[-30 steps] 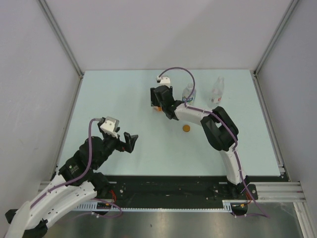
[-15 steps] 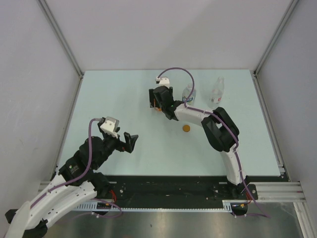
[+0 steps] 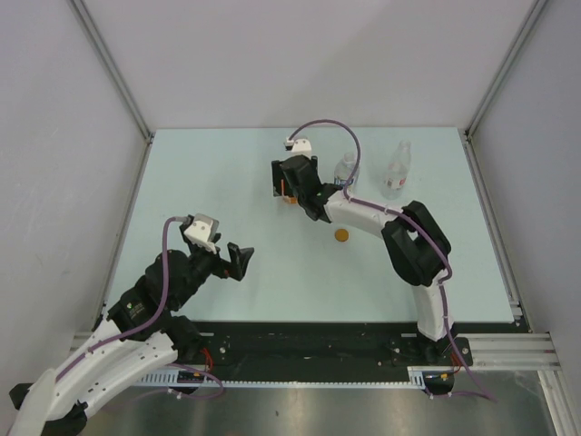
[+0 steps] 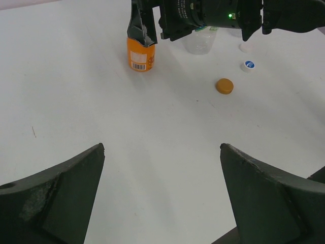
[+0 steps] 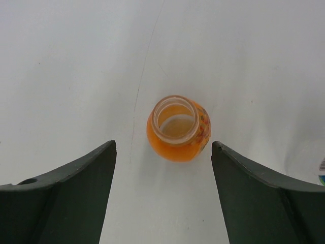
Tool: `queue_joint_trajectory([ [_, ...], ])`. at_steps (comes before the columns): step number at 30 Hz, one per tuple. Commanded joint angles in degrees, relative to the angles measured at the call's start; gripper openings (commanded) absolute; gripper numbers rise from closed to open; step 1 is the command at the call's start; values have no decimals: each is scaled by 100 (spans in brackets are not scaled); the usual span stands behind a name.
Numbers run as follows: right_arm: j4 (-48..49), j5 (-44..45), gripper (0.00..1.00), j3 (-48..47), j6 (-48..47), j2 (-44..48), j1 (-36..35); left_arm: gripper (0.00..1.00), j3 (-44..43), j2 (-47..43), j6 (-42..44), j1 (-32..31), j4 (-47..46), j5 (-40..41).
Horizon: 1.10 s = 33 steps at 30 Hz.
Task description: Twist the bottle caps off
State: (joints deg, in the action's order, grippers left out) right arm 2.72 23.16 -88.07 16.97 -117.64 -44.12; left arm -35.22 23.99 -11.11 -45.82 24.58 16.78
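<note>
The squat orange bottle (image 5: pixel 179 127) stands upright with its mouth uncovered, just beyond the tips of my right gripper (image 5: pixel 163 146), which hangs open above it and touches nothing. In the top view this gripper (image 3: pixel 287 188) covers most of the orange bottle (image 3: pixel 290 199). An orange cap (image 3: pixel 341 235) lies loose on the table, and a white cap with a blue mark (image 4: pixel 247 65) lies near it. A clear bottle with a blue label (image 3: pixel 346 169) and a slim clear bottle (image 3: pixel 396 169) stand further right. My left gripper (image 3: pixel 238 259) hovers open and empty, well short of them.
A small whitish cap (image 4: pixel 246 47) rests behind the blue-marked one. Grey walls enclose the pale table (image 3: pixel 218 182) on three sides. The right arm's forearm (image 3: pixel 363 211) stretches across the table just in front of the clear bottles.
My right gripper has opened wider and let go of the orange bottle, and its elbow has swung to the right. The left arm has stayed still.
</note>
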Motion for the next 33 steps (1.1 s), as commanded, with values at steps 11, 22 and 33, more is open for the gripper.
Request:
queue_joint_trajectory([
  [11, -973, 881, 79, 1871, -71, 3305, -1185, 100, -152, 97, -127, 30, -365, -306],
  [22, -2012, 1920, 77, 3866, 341, 6506, -1670, 100, -503, 1353, -708, 99, -585, -297],
  [33, -2750, 2456, 77, 4826, 737, 8705, -1951, 100, -854, 2426, -2113, 2350, -454, -932],
])
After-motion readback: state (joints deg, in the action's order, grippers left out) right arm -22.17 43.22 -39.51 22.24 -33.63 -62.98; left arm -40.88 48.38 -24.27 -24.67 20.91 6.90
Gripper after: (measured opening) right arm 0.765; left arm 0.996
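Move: The orange bottle, uncapped and already released, stands about 3 cm ahead of the right hand and some 5 cm below. The water bottle stands roughly 16 cm to the right of it and level with it in depth; the orange cap lies on the table 9 cm back and 15 cm right of the right hand. From the left hand the orange bottle is about 29 cm ahead, 10 cm right and 15 cm lower. Backing away from the orange bottle with its fingers still open, the right hand pulls back about 26 cm, swinging some 20 cm right as well; it climbs, then sinks a little to end about 11 cm higher. The empty, wide-open left hand sets off later, curving forward about 8 cm and down over bare table, tipping down and turning counter-clockwise. ##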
